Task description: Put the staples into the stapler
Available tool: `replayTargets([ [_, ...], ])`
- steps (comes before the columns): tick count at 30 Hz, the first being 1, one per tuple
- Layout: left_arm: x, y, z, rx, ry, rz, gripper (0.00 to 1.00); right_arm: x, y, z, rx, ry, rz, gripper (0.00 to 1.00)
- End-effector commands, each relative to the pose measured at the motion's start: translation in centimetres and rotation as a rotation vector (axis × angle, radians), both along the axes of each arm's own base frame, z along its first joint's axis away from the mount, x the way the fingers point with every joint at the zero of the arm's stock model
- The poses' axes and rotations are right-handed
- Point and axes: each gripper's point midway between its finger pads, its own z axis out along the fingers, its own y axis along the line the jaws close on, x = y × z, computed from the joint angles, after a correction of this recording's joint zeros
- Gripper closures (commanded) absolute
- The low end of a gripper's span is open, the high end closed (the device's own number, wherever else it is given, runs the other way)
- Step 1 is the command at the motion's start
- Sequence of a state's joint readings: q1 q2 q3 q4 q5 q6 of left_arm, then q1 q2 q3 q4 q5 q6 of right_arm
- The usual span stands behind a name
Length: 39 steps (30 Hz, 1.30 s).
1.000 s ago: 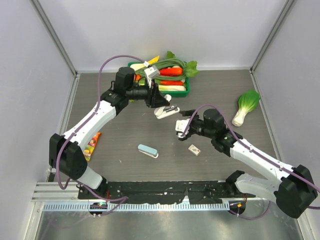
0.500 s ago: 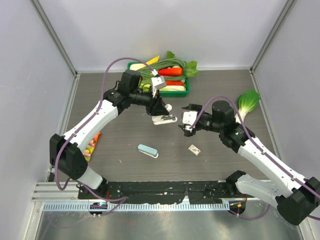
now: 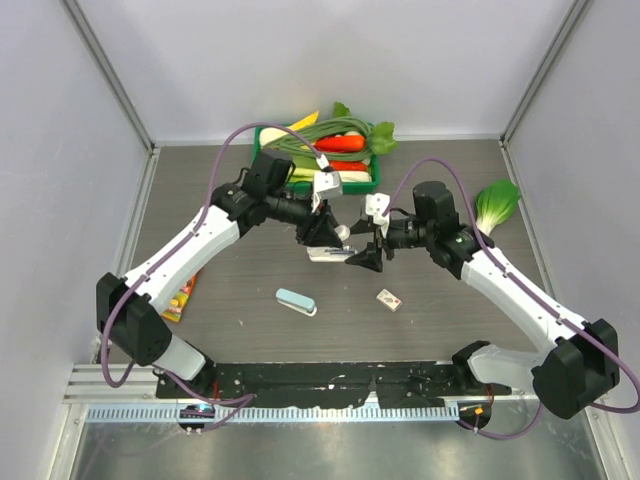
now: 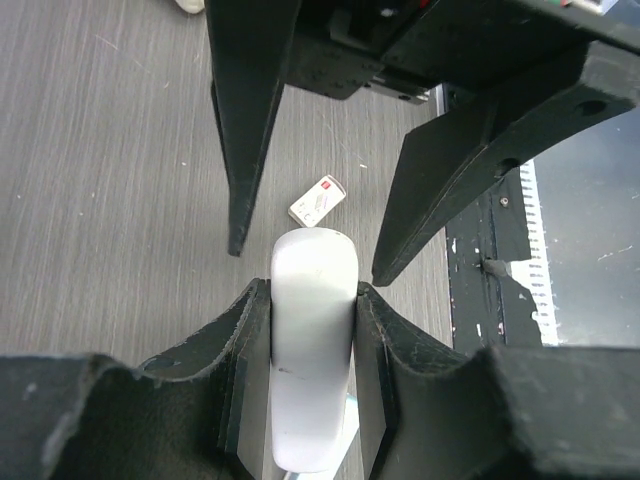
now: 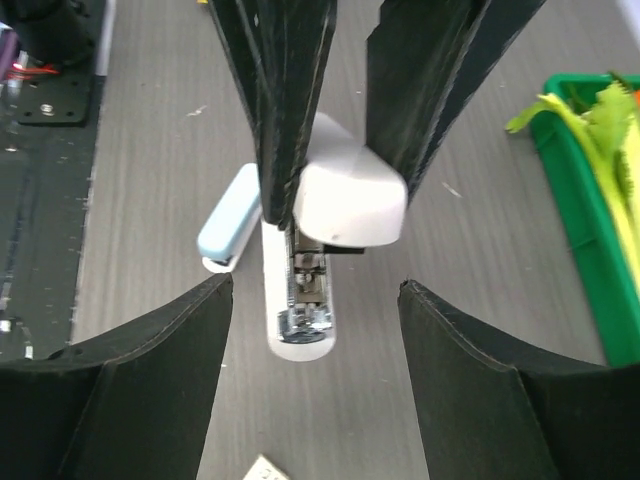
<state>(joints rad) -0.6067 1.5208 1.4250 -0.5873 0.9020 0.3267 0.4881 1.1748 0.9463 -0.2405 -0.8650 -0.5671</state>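
The white stapler (image 3: 326, 253) is held in the air above mid-table with its top lid (image 5: 350, 190) swung up off its base (image 5: 300, 300), so the metal channel shows. My left gripper (image 3: 321, 236) is shut on that lid (image 4: 312, 340), one finger on each side. My right gripper (image 3: 365, 250) stands open just right of the stapler and faces its front end, and in the right wrist view the base lies between its spread fingers (image 5: 150, 380) without touching them. The staples (image 3: 389, 299), a small whitish box with red print (image 4: 317, 200), lie flat on the table nearer the front.
A light blue stapler (image 3: 296, 301) lies left of the staples. A green basket (image 3: 372, 184) of toy vegetables stands at the back. A bok choy (image 3: 492, 211) lies at the right, and a colourful candy bag (image 3: 183, 292) at the left by my left arm.
My right gripper swung left and now faces the white stapler, its jaws slightly narrower. My left gripper carried the stapler a little nearer.
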Motion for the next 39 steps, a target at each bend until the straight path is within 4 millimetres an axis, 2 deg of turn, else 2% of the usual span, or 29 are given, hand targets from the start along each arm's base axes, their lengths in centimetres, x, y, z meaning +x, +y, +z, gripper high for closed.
replayTargets([
  [1, -1.1, -0.1, 3.8, -0.093, -0.1, -0.043, 1.0, -1.3, 0.7, 0.7, 0.075, 0.061, 0.056, 0.29],
  [4, -1.2, -0.3, 3.7, -0.089, -0.103, -0.043, 1.0, -1.6, 1.0, 0.3, 0.102, 0.13, 0.058, 0.37],
  [8, -1.2, -0.4, 3.4, -0.085, -0.1, -0.045, 1.0, -1.2, 1.3, -0.2, 0.119, 0.146, 0.051, 0.6],
  [13, -1.2, -0.4, 3.4, -0.085, -0.103, -0.042, 1.0, -1.6, 1.2, -0.5, 0.131, 0.174, 0.066, 0.61],
  [14, -1.2, -0.4, 3.4, -0.085, -0.103, -0.042, 1.0, -1.3, 1.2, 0.1, 0.146, 0.148, 0.065, 0.66],
  [18, -1.2, -0.4, 3.9, -0.098, -0.102, -0.033, 1.0, -1.3, 1.2, -0.2, 0.148, 0.149, 0.06, 0.71],
  [25, -0.2, -0.7, 6.7, -0.178, -0.097, 0.056, 1.0, -1.3, 1.4, -2.2, 0.148, 0.191, 0.065, 0.79],
  [29, 1.1, -0.5, 8.6, -0.258, -0.081, 0.121, 1.0, -1.2, 1.7, -2.0, 0.201, 0.196, 0.06, 0.82],
  [30, 1.4, -0.2, 8.5, -0.265, -0.043, 0.148, 1.0, -1.6, 1.7, -2.3, 0.218, 0.243, 0.047, 0.82],
  [32, 1.8, -0.1, 8.7, -0.279, -0.034, 0.167, 1.0, -1.4, 2.0, -0.9, 0.281, 0.196, 0.047, 0.82],
  [33, 2.0, -0.1, 8.8, -0.287, -0.027, 0.18, 1.0, -1.4, 1.9, -1.1, 0.298, 0.233, 0.024, 0.83],
  [35, 2.5, 0.0, 8.9, -0.294, -0.021, 0.2, 1.0, -1.2, 2.2, -0.1, 0.342, 0.205, 0.017, 0.83],
  [39, 3.6, 0.3, 10.4, -0.352, -0.001, 0.237, 1.0, -0.6, 2.5, 0.7, 0.408, 0.213, -0.019, 0.84],
])
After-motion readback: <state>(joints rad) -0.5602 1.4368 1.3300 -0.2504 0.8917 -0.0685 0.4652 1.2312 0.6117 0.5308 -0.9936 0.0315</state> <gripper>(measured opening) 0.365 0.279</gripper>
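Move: Just left of and below the right hand's open fingers lies the white stapler's metal magazine, front end about 2 cm left, 1 cm back and 3 cm down; from the left hand, which holds the raised cap, that end is about 4 cm right, 1 cm back and 5 cm down. From the right hand, the cap is some 5 cm left, 1 cm forward and 3 cm up; on the table, 20 cm below, the staple box is 8 cm right, 4 cm back, the blue stapler 15 cm left, 5 cm back. Closing its fingers from wide to narrow, the right hand sinks about 2 cm, easing back and slightly left, to pinch the magazine's front end by its sides. The right hand then holds low while its fingertips tilt up and roll some 15 degrees; the left keeps its grip on the cap and lifts about 4 cm in all, mostly late, drifting slightly forward with its fingertips tipping up. ##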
